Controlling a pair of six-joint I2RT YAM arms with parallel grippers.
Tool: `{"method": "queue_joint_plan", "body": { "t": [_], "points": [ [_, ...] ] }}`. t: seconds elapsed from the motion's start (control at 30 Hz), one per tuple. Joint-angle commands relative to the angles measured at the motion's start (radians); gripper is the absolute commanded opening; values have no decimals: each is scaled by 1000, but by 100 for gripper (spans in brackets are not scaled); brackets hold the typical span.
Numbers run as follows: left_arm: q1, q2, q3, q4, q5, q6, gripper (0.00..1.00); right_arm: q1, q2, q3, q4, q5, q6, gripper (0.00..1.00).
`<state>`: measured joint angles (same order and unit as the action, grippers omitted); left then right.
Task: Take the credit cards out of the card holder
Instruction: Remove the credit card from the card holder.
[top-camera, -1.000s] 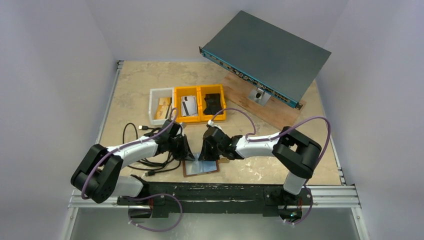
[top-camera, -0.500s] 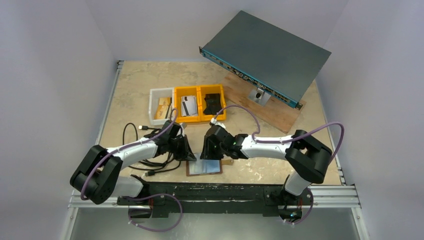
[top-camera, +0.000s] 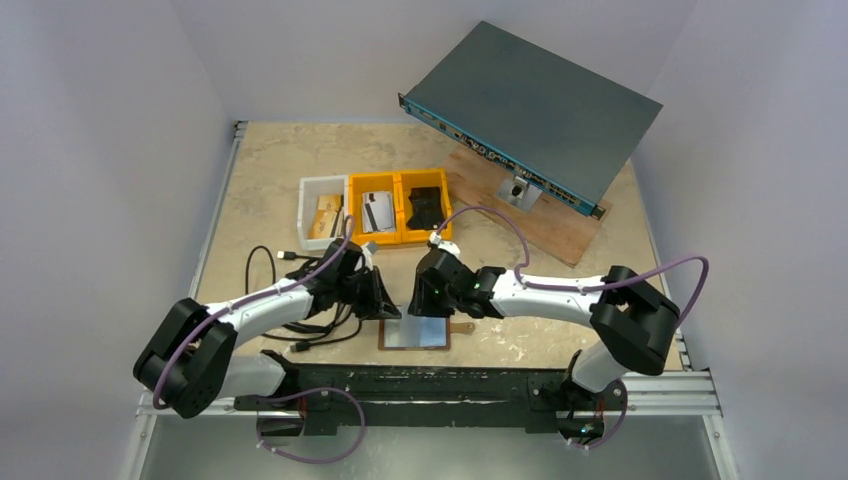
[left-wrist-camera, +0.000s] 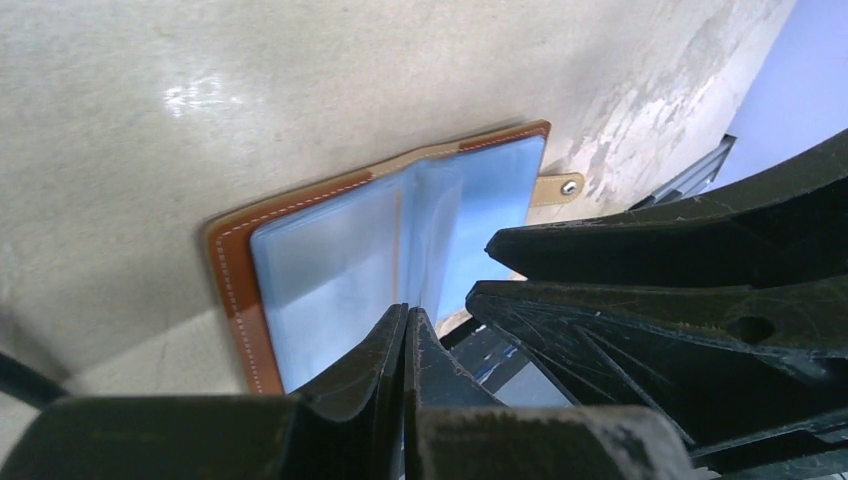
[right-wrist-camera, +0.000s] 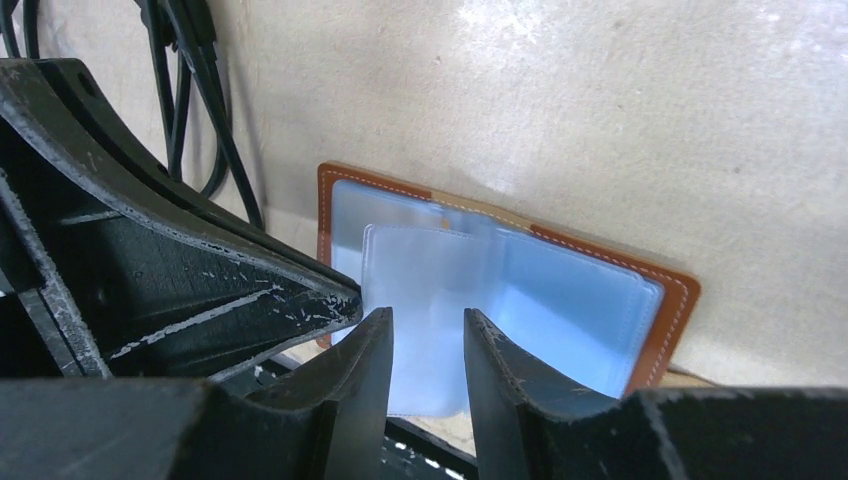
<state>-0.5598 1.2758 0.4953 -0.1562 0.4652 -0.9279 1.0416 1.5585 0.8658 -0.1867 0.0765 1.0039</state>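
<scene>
The brown card holder (top-camera: 415, 334) lies open on the table near the front edge, its blue clear pockets (left-wrist-camera: 330, 270) facing up. No card shows in them. One pocket leaf (right-wrist-camera: 420, 290) stands lifted. My left gripper (top-camera: 386, 305) (left-wrist-camera: 405, 315) is shut, its tips pinched at that leaf's edge. My right gripper (top-camera: 424, 304) (right-wrist-camera: 425, 325) is open just above the holder, with the lifted leaf showing in the gap between its fingers. Tan credit cards (top-camera: 327, 212) lie in the white bin. White and grey ones (top-camera: 376, 210) lie in a yellow bin.
A second yellow bin (top-camera: 437, 234) holds a chunky black object (top-camera: 425, 205). Black cables (top-camera: 285, 300) lie under the left arm. A grey network switch (top-camera: 535, 100) leans on a wooden board (top-camera: 545, 225) at the back right. The metal rail (top-camera: 450, 380) runs along the front edge.
My right gripper has opened and its arm has stretched out to the right. The card holder has shifted a little to the right. My left gripper has closed fully at the leaf.
</scene>
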Motion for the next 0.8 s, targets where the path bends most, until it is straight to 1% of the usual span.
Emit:
{"method": "queue_joint_plan", "body": {
  "t": [0.0,0.17,0.4,0.43,0.53,0.63,0.67,0.77],
  "points": [
    [-28,6,32,74,45,-31,0,3,-76,14,-53,77,1,33],
    [-70,54,78,112,50,-63,0,3,-144,-17,-101,121,21,33],
    [-145,183,154,190,59,-106,0,3,-263,-65,-172,208,58,34],
    [-156,201,164,203,64,-114,2,2,-278,-69,-184,216,62,34],
    [-191,244,197,229,71,-140,13,1,-314,-75,-208,236,67,35],
    [-219,276,227,237,75,-159,20,1,-341,-83,-230,249,74,35],
    [-227,284,232,243,76,-165,21,0,-348,-88,-240,253,77,36],
    [-245,302,246,241,78,-180,22,-5,-367,-105,-291,263,106,36]
  ]
}}
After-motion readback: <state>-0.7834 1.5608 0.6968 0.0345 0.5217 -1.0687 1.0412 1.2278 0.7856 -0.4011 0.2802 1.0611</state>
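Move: The open card holder lies with its middle about 4 cm behind and 4 cm to the right of the left fingertips, some 4 cm below them; they already pinch one of its raised clear sleeves. The black cable coil is centred roughly 16 cm to the left of this hand and 1 cm ahead; the yellow bin with the cards is 22 cm ahead and 4 cm left. From the right hand, the holder's middle is about 3 cm back, straight below by 5 cm. Sideways to the right goes the left hand, just under 10 cm and rising slightly, with a small clockwise turn; it drags the card holder along by the pinched sleeve, then parts its fingers late in the travel to let the sleeve go. The right hand, still half-open, clears the way, going right some 6–7 cm and up about 5, also turning a little clockwise. ##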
